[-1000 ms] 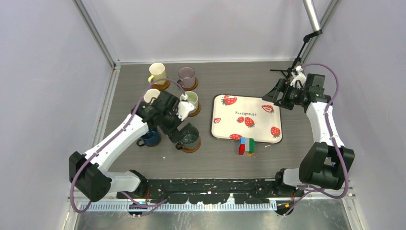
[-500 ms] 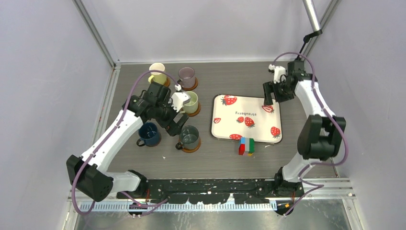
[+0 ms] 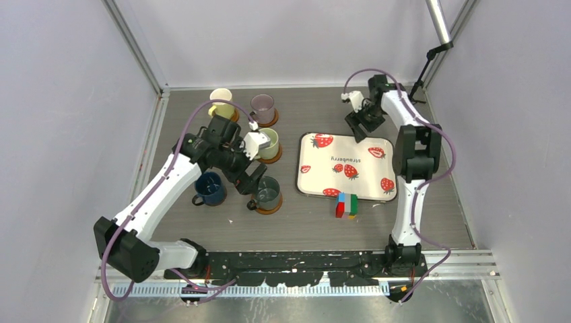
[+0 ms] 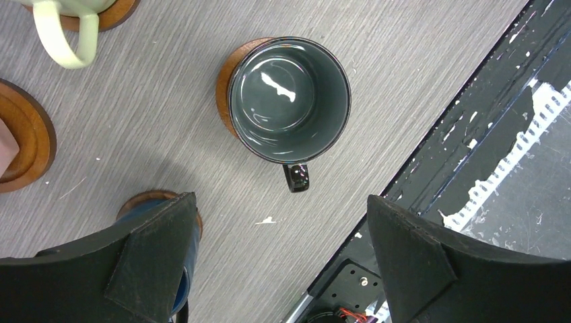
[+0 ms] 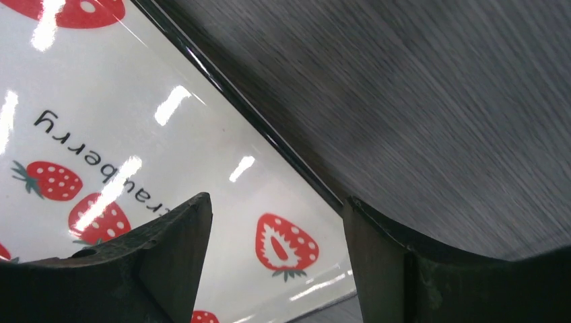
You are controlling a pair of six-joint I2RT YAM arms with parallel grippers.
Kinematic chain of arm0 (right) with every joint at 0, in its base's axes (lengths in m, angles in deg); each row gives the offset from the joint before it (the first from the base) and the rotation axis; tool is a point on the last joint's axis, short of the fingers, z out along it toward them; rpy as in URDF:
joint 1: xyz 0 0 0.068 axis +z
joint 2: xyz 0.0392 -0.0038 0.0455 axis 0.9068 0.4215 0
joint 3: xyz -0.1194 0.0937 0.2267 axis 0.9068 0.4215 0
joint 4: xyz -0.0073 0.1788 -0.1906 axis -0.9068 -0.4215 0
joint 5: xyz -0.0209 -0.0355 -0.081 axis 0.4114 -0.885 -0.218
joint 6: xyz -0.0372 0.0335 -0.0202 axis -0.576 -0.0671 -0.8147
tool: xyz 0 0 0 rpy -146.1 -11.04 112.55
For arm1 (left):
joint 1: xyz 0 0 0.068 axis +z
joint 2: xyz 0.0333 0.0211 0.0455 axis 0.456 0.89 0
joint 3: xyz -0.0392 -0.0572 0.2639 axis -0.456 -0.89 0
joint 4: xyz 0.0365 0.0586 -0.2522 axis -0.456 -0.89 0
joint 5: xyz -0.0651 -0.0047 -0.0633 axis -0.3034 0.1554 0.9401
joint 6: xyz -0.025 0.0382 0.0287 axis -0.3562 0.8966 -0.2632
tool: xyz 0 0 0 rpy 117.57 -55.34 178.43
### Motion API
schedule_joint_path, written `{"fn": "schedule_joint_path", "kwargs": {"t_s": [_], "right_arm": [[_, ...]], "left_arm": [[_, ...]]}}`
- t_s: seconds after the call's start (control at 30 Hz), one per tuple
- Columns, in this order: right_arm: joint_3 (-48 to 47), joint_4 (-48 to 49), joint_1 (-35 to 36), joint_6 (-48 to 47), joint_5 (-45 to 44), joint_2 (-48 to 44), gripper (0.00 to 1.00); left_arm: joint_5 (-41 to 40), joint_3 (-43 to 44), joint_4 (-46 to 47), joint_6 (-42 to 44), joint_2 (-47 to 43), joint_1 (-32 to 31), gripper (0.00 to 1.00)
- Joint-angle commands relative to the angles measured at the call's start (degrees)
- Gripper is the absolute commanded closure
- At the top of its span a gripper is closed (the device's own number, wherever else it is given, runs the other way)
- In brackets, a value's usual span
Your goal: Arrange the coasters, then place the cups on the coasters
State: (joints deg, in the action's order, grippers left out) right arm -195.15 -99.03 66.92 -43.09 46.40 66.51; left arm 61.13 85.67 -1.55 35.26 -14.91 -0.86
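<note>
Five cups show from above: yellow, mauve, light green, dark blue and grey. Each stands on a brown coaster, for example the one under the grey cup. My left gripper hangs open above and between them. In the left wrist view the grey cup sits on its coaster just beyond my open left gripper. The blue cup peeks past the left finger. My right gripper is open over the tray's far edge, nothing between its jaws.
The white strawberry-print tray lies right of the cups, also filling the right wrist view. A multicoloured block toy stands at its near edge. A pinkish thing on another coaster shows at the left wrist view's edge. Black rail along the near edge.
The right arm swung from the right side leftward to above the tray's far edge, its jaws narrowing a little. The left gripper barely moved and still hangs near the grey cup.
</note>
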Motion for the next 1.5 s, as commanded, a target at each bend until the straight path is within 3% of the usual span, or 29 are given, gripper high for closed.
{"fn": "schedule_joint_path", "kwargs": {"t_s": [0.0,0.23,0.5,0.97,1.17,1.3,1.47], "right_arm": [[-5.0,-1.0,1.3,-2.4,-1.5,3.3,0.25],[-5.1,0.5,2.3,-4.2,-2.9,8.1,0.30],[-3.1,1.7,2.2,-4.2,-3.7,10.2,0.53],[-0.3,6.8,-2.7,-0.1,-7.3,11.7,0.82],[-2.5,6.7,-7.4,6.8,-5.8,12.2,0.99],[-1.9,6.3,-9.6,15.8,-3.2,11.6,0.99],[7.1,11.3,-9.8,26.6,-1.5,5.4,1.00]], "left_arm": [[1.5,0.9,-0.5,0.1,-2.3,0.3,0.00],[0.8,0.9,-0.7,-0.5,-2.3,0.3,0.00],[0.4,0.6,-0.4,-1.1,-2.8,0.3,0.00],[-1.3,0.8,-0.1,-2.5,-2.7,0.3,0.00],[-1.7,0.6,0.2,-3.0,-2.7,0.3,0.00],[-2.3,0.4,0.4,-3.9,-2.7,0.4,0.00],[-3.1,0.3,1.0,-4.9,-2.8,0.3,0.00]]}}
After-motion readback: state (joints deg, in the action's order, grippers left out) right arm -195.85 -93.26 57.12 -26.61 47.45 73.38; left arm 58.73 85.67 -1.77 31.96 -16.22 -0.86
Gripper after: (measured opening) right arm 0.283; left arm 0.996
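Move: Below the right hand lies the tray's far rim, about 6 cm down and 1 cm ahead and to the left, some 11 cm short of the far right corner; the tray's middle is about 12 cm back and 4 cm left. The toy block stands 24 cm back and 4 cm left, the light green cup roughly 6 cm back and 31 cm left. From the left hand, the tray's middle is about 13 cm ahead, 31 cm right and 18 cm down. Dropping about 5 cm with its fingers astride the tray's far rim, the right hand closes them until they pinch the rim, one finger inside and one outside. It then stays low and drags the rim some 7 cm to the right, gathering speed late, while the wrist turns roughly 30 degrees clockwise. ##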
